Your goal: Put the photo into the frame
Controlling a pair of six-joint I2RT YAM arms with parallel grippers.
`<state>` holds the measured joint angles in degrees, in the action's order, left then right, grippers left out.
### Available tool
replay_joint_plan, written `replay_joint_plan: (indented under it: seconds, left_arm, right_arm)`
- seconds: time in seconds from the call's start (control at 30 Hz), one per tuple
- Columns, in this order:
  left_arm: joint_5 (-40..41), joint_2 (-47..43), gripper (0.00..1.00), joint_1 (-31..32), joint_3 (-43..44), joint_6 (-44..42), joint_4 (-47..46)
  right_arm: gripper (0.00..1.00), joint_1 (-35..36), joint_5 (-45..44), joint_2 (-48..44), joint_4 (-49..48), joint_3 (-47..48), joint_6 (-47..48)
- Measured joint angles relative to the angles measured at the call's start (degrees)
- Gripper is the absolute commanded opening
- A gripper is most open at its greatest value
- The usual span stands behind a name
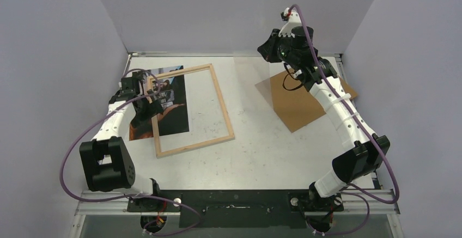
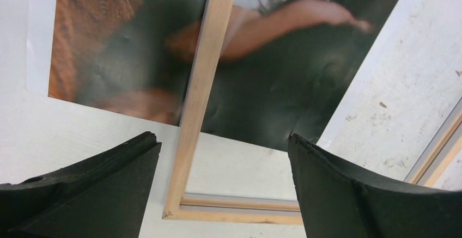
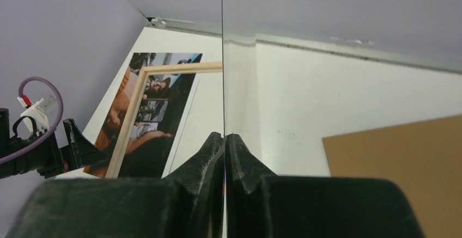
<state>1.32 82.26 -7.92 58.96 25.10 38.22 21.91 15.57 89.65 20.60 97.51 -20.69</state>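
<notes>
The photo (image 1: 175, 110), a dark print with orange tones, lies face up at the left of the table. The frame (image 1: 222, 102) lies wood side up, its left rail across the photo. My left gripper (image 1: 148, 97) hovers open over that rail. In the left wrist view the rail (image 2: 204, 69) runs between my fingers (image 2: 223, 139) over the photo (image 2: 283, 102), touching neither finger. My right gripper (image 3: 224, 135) is raised at the back right, shut on a thin clear pane (image 3: 222, 58) seen edge-on. The pane (image 1: 269, 85) hangs faintly below that gripper (image 1: 267, 50).
A brown backing board (image 1: 305, 104) lies flat on the table at the right, under the right arm; it also shows in the right wrist view (image 3: 397, 156). Grey walls close in the table on the left, back and right.
</notes>
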Motion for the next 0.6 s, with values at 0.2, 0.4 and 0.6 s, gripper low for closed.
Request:
replay_joint_plan:
  seconds: [0.2, 0.4, 0.6]
  left_arm:
    - [-0.1, 7.0, 0.70, -2.2, 3.9, 0.1, 0.1]
    - [-3.5, 15.1, 0.52, -4.7, 7.3, -1.3, -1.0]
    - [-7.2, 20.3, 0.33, -4.9, 9.3, -2.9, -1.9]
  right_arm:
    - [0.00, 0.2, -3.9, -0.1, 9.1, 0.2, -5.6]
    - [0.00, 0.4, -5.1, -0.1, 16.1, 4.6, -10.1]
    - [0.00, 1.9, -5.1, -0.1, 16.1, 5.3, -12.0]
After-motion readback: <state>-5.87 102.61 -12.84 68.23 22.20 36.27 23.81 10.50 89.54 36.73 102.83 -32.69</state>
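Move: The left hand's target, the frame's left bar, lies about 4 cm ahead, 2 cm to its left and 7 cm below; the photo's middle is some 8 cm ahead and straight in line, and the frame's near-left corner about 11 cm back and level sideways. From the right hand, already holding the clear sheet, the frame's middle is roughly 25 cm left, 8 cm back and 38 cm below, the brown board 17 cm right and level with it. Left hand sinks about 6 cm and forward, half-closing astride the frame's left bar; right draws back, tips down. ##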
